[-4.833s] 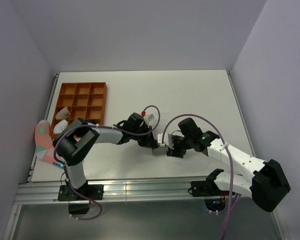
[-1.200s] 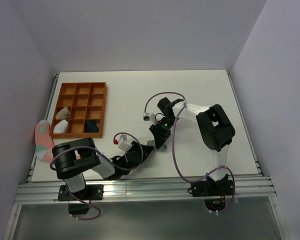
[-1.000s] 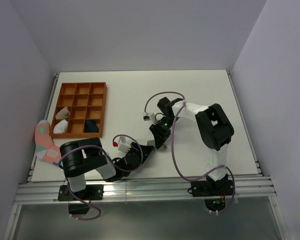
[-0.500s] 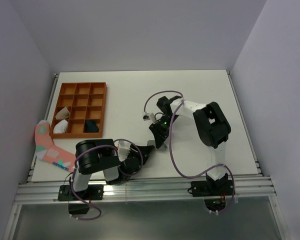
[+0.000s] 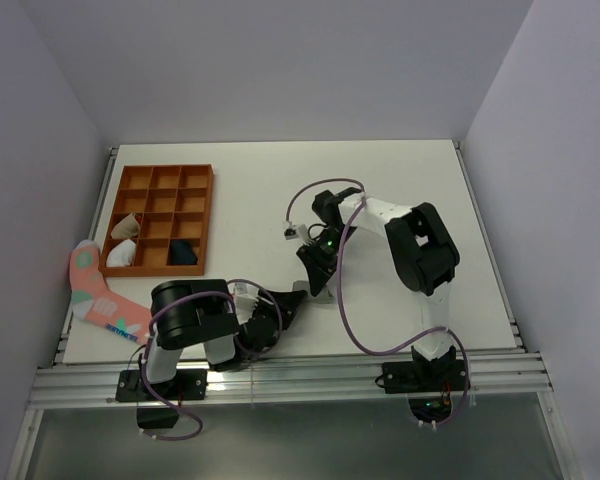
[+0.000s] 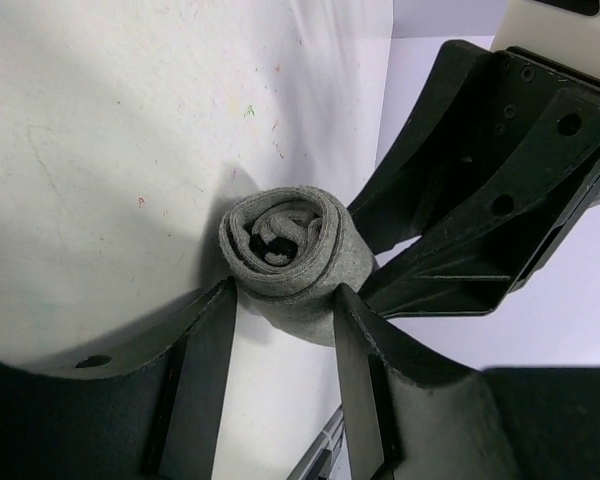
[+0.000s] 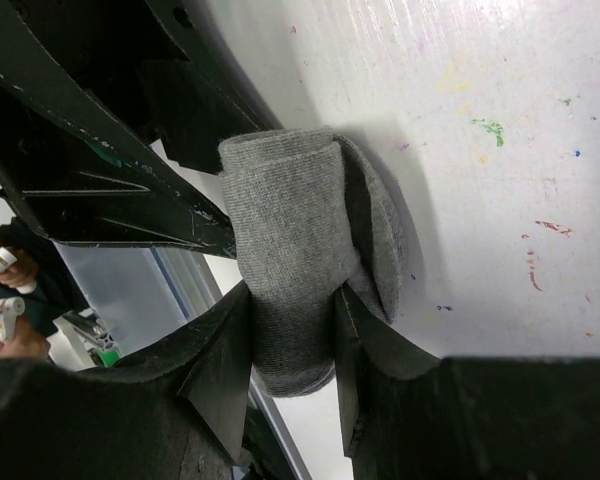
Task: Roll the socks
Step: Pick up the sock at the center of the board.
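The grey sock is a tight roll (image 6: 280, 240) lying on the white table (image 5: 380, 190). In the top view both grippers hide it. My left gripper (image 6: 285, 292) has its two fingertips pressed against the sides of one end of the roll. My right gripper (image 7: 290, 325) is shut on the roll's body (image 7: 285, 220) from the other side. In the top view the left gripper (image 5: 292, 300) and right gripper (image 5: 315, 278) meet near the table's front middle. A dark navy bundle (image 5: 185, 252) lies in the tray's near right cell.
An orange compartment tray (image 5: 165, 172) stands at the left, with two pale bundles (image 5: 124, 240) in its near left cells. A pink sock (image 5: 95, 297) lies at the table's left edge. The table's front edge and metal rail (image 5: 280, 375) are close behind the left gripper.
Over the last second the left arm's elbow has folded in toward its base. Both grippers stay at the same spot on the grey roll. The right arm has barely moved.
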### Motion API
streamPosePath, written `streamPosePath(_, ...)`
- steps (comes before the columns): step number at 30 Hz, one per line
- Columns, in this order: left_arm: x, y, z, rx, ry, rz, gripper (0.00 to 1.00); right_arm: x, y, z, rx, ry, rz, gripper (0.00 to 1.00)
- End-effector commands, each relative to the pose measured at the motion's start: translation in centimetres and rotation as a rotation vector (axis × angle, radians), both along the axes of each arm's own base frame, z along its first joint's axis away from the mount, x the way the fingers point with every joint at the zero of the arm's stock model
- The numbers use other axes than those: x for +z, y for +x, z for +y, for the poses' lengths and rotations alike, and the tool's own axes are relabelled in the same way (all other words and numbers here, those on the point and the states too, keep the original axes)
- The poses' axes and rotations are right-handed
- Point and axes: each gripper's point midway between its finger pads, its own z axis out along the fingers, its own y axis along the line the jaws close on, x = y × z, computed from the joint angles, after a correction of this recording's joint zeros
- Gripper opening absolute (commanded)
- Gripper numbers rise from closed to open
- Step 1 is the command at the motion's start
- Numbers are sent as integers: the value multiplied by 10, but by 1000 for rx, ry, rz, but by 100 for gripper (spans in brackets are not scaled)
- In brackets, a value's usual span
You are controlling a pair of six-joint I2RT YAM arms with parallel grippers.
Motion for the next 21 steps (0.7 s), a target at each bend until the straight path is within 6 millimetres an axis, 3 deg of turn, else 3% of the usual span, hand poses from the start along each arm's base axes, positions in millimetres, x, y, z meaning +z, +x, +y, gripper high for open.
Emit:
streamPosePath(1,39,5,3,34,-124,-87,48,42,-15,21,-11,95,80,24)
streamPosePath(9,59,-2,12,38,-127,-107,49,56,-4,30,-43,92,18,22)
streamPosePath(17,63,-9,23,51,-110,-105,51,65,16,37,-115,100,-92,15)
streamPosePath(21,80,-11,32,65,-118,-128,52,72,26,41,-149,109,-135,13)
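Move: Pinched already in the right fingers, the grey rolled sock lies practically at the right hand's grip point, its middle about 1 cm lower and close over the board. From the left hand the sock is roughly 2 cm ahead and 2 cm to the right, at about the same height. The wooden tray stands some 35 cm to the right hand's left and 16 cm farther out; the dark sock in it is about 31 cm left and 10 cm out. Lifting the grey sock in a kept pinch, the right hand rises about 4 cm and goes nearly 3 cm to its left, easing slightly forward near the end and turning a little clockwise. The left hand goes up alongside, about 5.5 cm and a little to the left, drawing back about 1 cm as its fingers tip slightly upward, still part-open beside the sock. ##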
